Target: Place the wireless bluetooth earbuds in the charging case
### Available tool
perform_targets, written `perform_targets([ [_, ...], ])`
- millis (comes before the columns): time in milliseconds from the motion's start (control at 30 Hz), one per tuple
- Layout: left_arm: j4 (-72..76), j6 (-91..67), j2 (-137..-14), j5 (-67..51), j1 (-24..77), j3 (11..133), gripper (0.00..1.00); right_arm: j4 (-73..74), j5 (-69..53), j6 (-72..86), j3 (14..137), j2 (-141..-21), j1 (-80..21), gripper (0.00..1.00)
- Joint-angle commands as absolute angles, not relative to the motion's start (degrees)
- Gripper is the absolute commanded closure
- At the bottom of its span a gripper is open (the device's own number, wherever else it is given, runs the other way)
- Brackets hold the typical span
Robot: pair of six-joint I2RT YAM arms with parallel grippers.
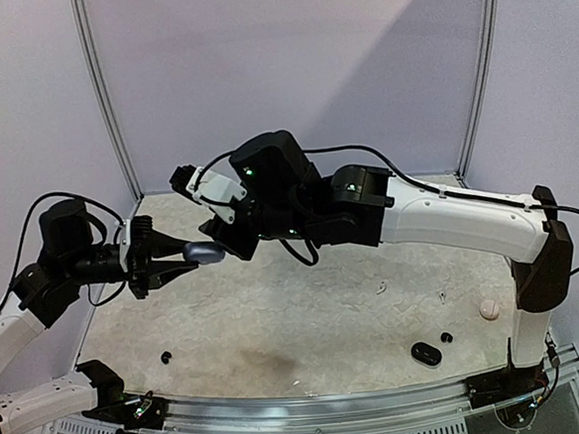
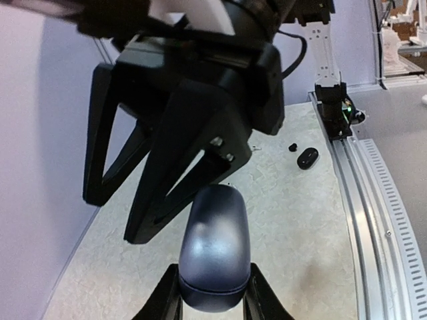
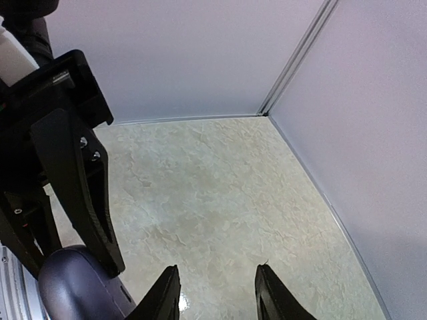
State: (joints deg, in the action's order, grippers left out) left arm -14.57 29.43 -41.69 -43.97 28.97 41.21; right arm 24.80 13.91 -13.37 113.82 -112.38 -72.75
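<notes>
My left gripper (image 1: 195, 255) is shut on a dark blue-grey charging case (image 1: 206, 253), held above the table's left side. In the left wrist view the case (image 2: 215, 247) sits between my fingers with its lid seam closed. My right gripper (image 1: 223, 237) hovers just right of the case, open and empty; its black fingers (image 2: 180, 167) hang over the case's far end. In the right wrist view my right gripper (image 3: 217, 293) has only table between its jaws, and the case (image 3: 70, 290) is at the lower left. Loose earbuds lie on the table: black ones (image 1: 165, 357) (image 1: 446, 337) and a pale one (image 1: 489, 309).
A black oval object (image 1: 425, 353), larger than the buds, lies near the front right; it also shows in the left wrist view (image 2: 307, 159) next to a small black bud (image 2: 292, 147). A metal rail (image 1: 313, 409) runs along the near edge. Walls close the back and sides.
</notes>
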Motion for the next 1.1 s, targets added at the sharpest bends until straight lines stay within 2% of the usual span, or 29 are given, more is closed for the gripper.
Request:
perform_targets([
  [0,-7.5,15.1,-43.9,-39.2,29.2,40.1,1.0,24.8,19.5,-9.9,110.1,-108.6,-74.2,0.59],
  [200,-2.1,-5.5,-49.4,-36.3,28.1,38.5,1.0,24.3,28.5,3.0,100.7,-101.0,-68.9,0.54],
  [333,-3.6,-16.8,-56.3,-34.4,24.2,40.4,1.0,25.0,29.9,13.7,91.2,-94.1,-63.5,0.48],
  [500,-5.9,-27.3,-68.6,-34.1,16.2,44.2,1.0,30.8,30.3,30.9,79.7,-86.2,-54.2,0.37],
  [633,-7.3,-33.1,-79.0,-35.6,11.0,48.1,1.0,36.1,29.9,37.0,73.5,-82.6,-47.1,0.28],
  [833,-9.5,-35.8,-96.3,-40.4,8.8,56.7,1.0,36.1,25.6,38.6,71.5,-83.9,-39.0,0.21],
  [1067,-12.3,-37.9,-113.4,-43.4,6.8,69.5,1.0,34.7,17.8,30.3,80.2,-93.5,-32.6,0.2],
])
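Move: The left gripper still pinches the closed charging case; the open table it heads for lies about 27 cm ahead, 5 cm left and some 28 cm below. The black earbuds lie about 7 cm back and 15 cm left of that gripper, 29 cm below. From the right fingertips the case is some 4 cm back, 1 cm left and 1 cm lower; a small white hook lies about 6 cm ahead, 34 cm right and 32 cm below. Carry the case in the left gripper forward about 25 cm and down nearly as far towards the open table, drifting left, rolling the hand some 100 degrees and dipping its fingers while keeping the pinch. Meanwhile swing the right gripper away from the case, mainly right and also forward and down, opening its fingers wide and turning clockwise until they point forward and down. ##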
